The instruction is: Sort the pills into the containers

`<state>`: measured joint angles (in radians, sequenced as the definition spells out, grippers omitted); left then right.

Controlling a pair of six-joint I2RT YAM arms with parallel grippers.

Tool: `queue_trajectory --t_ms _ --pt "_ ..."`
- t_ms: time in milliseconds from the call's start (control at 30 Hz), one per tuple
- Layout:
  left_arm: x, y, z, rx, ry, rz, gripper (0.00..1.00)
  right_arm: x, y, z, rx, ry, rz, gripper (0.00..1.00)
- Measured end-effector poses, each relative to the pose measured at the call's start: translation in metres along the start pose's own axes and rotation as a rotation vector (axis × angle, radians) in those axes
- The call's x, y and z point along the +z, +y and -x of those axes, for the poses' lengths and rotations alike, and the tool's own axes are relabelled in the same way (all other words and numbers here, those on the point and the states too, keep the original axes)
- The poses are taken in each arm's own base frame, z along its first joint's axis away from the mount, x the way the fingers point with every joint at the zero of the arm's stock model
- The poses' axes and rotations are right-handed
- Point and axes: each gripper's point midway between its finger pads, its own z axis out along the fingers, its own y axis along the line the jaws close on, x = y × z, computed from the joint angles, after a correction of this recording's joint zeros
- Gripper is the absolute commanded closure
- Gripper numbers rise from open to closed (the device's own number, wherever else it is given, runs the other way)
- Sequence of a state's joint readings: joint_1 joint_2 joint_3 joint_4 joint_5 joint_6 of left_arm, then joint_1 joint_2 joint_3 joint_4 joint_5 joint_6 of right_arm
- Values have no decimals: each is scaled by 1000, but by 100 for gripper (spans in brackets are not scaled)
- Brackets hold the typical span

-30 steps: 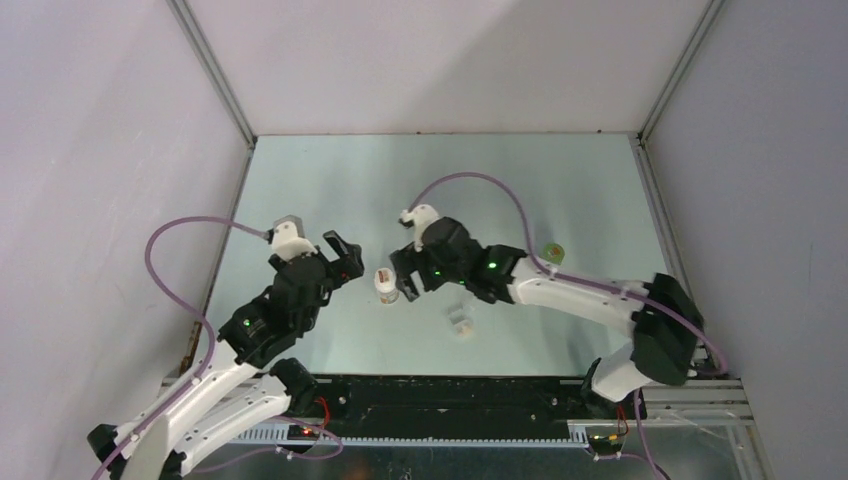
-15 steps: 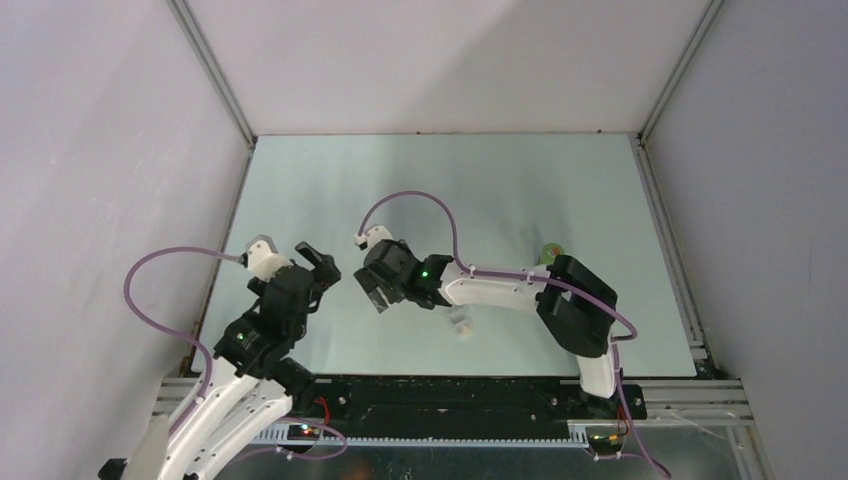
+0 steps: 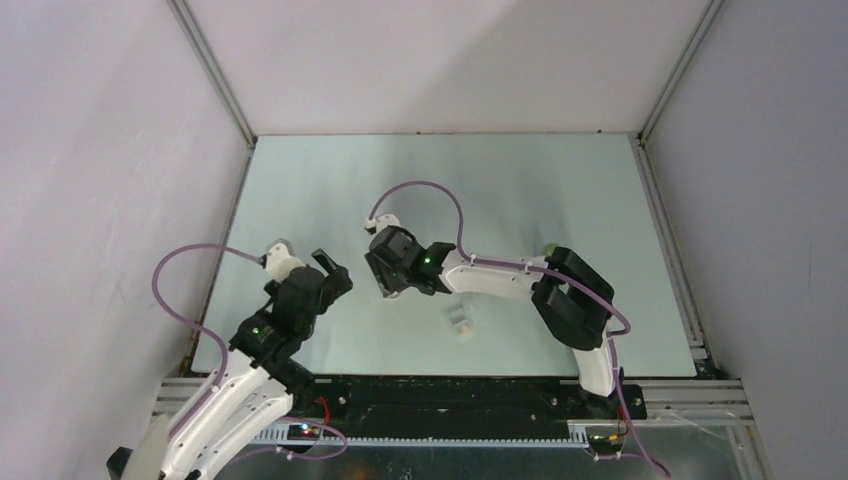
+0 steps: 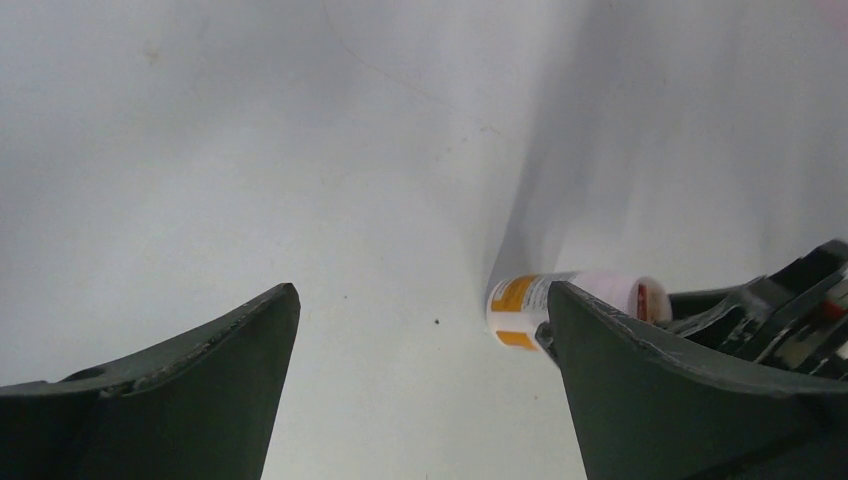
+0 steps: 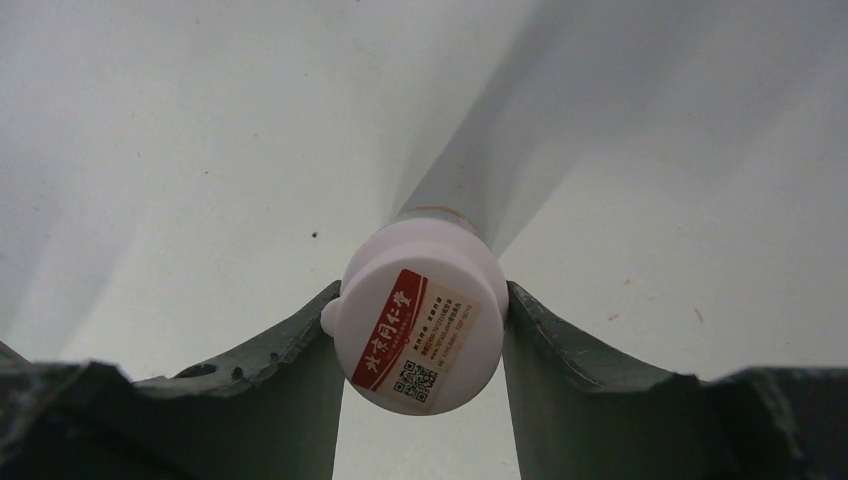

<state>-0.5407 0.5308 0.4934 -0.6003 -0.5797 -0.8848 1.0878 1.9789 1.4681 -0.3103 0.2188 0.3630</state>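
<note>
A white pill bottle (image 5: pixel 420 320) with a red and cream cap label stands upright on the table. My right gripper (image 5: pixel 422 292) is shut on its cap, a finger touching each side. From above, the right gripper (image 3: pixel 390 278) covers the bottle. In the left wrist view the bottle (image 4: pixel 520 305) shows orange label patches beside the right finger. My left gripper (image 3: pixel 335 275) is open and empty, just left of the bottle. The containers, a small translucent pill box (image 3: pixel 460 322), lie near the right forearm. No pills show.
A small greenish object (image 3: pixel 549 243) peeks out behind the right arm's elbow. Grey walls with metal frame rails enclose the pale green table (image 3: pixel 330 180) on three sides. Both arm bases stand at the near edge.
The right arm swung left and down over the bottle, and its jaws closed onto the cap. The left arm pulled back and then shifted slightly right, staying open.
</note>
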Motion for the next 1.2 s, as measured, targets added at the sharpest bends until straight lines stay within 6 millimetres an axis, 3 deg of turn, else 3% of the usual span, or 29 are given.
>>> queue_trajectory --t_ms 100,200,400,567,767,967,1200 --pt "4 -8 -11 29 50 -29 0 -7 -10 0 13 9 -10 55" --pt "7 -21 -22 76 94 -74 1 -26 -22 2 30 15 -8 55" --pt "1 -63 -51 244 161 -248 1 -89 -56 39 112 -54 23 55" --pt "-27 -119 -69 436 155 -532 0 -147 -75 60 174 -117 91 55" --pt "-75 -176 -77 607 63 -867 1 -203 -59 60 193 -133 228 54" --pt "-98 -204 -66 637 -34 -1032 3 -241 -41 61 191 -161 345 53" --pt "-118 -217 -66 684 -71 -1168 9 -250 -31 57 195 -148 401 53"
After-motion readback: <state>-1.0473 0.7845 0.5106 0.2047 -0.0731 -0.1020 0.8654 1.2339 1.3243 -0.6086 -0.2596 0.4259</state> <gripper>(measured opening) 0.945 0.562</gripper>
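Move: Some 13 cm to the right of the open left gripper, 3 cm farther out and 9 cm lower, stands the middle of the white bottle. The pill box lies about 30 cm to the left gripper's right, 3 cm back and 13 cm down. The right fingers already grip the bottle's cap, its middle 4 cm below them; from them the box is roughly 17 cm right, 6 cm back and 8 cm below. Lifting the still-pinched white bottle about 21 cm, the right hand carries it right and then back, tilting so the base swings left towards the left gripper. Meanwhile the left hand dips slightly, sweeps some 23 cm right and then rises, swinging clockwise and tipping up until its barely narrowed fingers straddle the bottle's lower part. ##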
